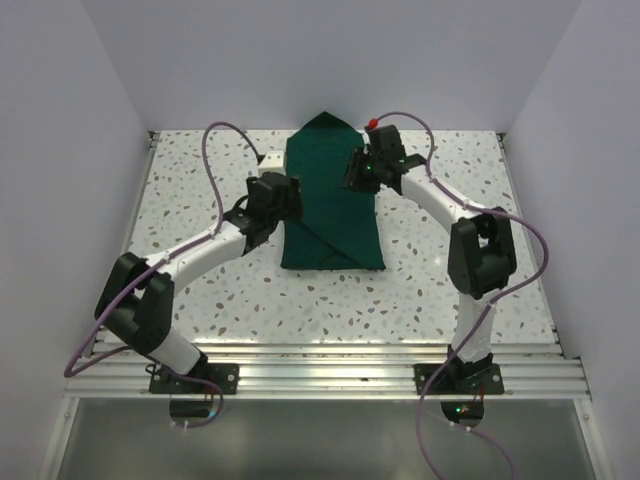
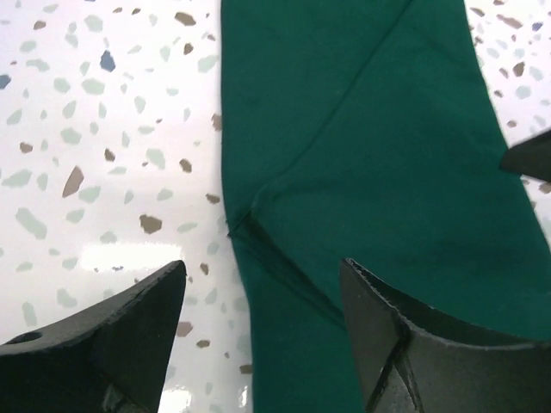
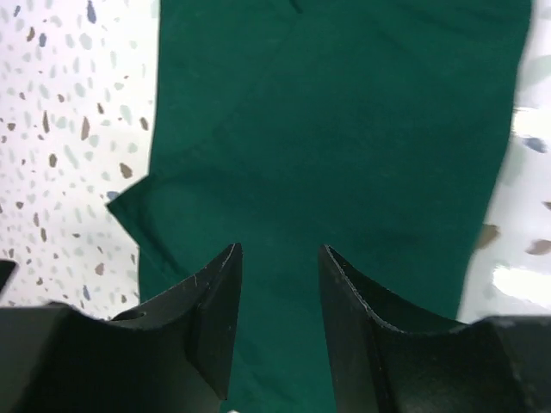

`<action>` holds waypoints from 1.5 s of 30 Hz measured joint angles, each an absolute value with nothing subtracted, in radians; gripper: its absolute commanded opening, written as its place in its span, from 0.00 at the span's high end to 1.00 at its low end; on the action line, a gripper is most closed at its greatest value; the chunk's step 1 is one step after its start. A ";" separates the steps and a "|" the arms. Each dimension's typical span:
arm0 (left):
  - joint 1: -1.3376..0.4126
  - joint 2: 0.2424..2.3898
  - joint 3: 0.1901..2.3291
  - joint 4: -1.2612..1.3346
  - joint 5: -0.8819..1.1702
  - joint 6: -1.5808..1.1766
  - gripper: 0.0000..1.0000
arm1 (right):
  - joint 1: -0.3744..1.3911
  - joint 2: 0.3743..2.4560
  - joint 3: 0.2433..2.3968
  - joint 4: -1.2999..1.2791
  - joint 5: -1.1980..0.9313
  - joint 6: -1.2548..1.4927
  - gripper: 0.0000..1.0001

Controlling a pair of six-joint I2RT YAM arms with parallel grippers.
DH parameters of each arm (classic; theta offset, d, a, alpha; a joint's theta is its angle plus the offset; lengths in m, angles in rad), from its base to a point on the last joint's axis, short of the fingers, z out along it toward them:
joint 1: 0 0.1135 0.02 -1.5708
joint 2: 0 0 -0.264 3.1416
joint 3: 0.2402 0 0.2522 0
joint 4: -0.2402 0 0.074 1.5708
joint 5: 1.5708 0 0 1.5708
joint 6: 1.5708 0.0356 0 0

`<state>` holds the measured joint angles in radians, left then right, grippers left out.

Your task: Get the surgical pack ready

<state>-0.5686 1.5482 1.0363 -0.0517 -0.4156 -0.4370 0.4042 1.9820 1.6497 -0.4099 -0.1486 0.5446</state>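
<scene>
The surgical pack [image 1: 330,215] is a dark green drape folded into a long bundle with a pointed far end, lying mid-table. My left gripper [image 1: 287,195] hovers at its left edge. In the left wrist view its jaws [image 2: 263,262] stand open and hold nothing, one finger over the speckled table and the other over the green cloth [image 2: 370,146], where a folded corner shows. My right gripper [image 1: 357,170] is over the far right part of the pack. Its jaws [image 3: 280,248] are apart above flat green fabric [image 3: 344,120] with nothing between them.
White walls close in the speckled table [image 1: 200,290] on three sides. An aluminium rail [image 1: 330,365] runs along the near edge. A small red object [image 1: 372,122] sits behind the right wrist, and a small white piece [image 1: 270,158] is part of the left wrist. Purple cables loop over both arms.
</scene>
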 measured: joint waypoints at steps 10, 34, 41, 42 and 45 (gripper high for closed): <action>-0.553 1.782 1.169 -0.061 -0.367 -0.428 0.28 | 0.365 1.897 1.563 -0.412 -0.140 0.469 0.55; -0.461 1.769 1.034 0.054 -0.223 -0.487 0.74 | 0.352 1.895 1.457 -0.444 -0.050 0.371 0.56; -0.460 1.769 1.034 0.067 -0.197 -0.490 0.90 | 0.352 1.895 1.392 -0.450 -0.024 0.338 0.58; -0.460 1.769 1.034 0.068 -0.194 -0.489 0.92 | 0.352 1.895 1.387 -0.448 -0.025 0.336 0.58; -0.458 1.769 1.028 0.079 -0.187 -0.489 0.94 | 0.352 1.895 1.375 -0.438 -0.034 0.332 0.59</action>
<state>-0.4580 1.7695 1.0275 0.0788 -0.1871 -0.4892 0.3523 1.8950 1.3754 -0.4377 -0.0338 0.3321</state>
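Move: The left end of the diagonal crease in the green drape, near its left edge, lies about 2 cm ahead of my left hand and 9 cm below it. The drape's near left corner is 10 cm back and 2 cm left, and its near right corner 10 cm back and 21 cm right. For my right hand, the drape's right edge is roughly 5 cm back, 8 cm right and 8 cm down; the crease end is 5 cm back and 12 cm left. With my left hand I swing a little forward and right, then drop about 8 cm onto the crease end while tipping the fingers down some 10 degrees, drift back left, and close them to pinch the drape. My right hand goes about 8 cm right and 7 cm down, drawing back 5 cm, rolling its left side down, fingers staying half open as they come astride the drape's right edge. ##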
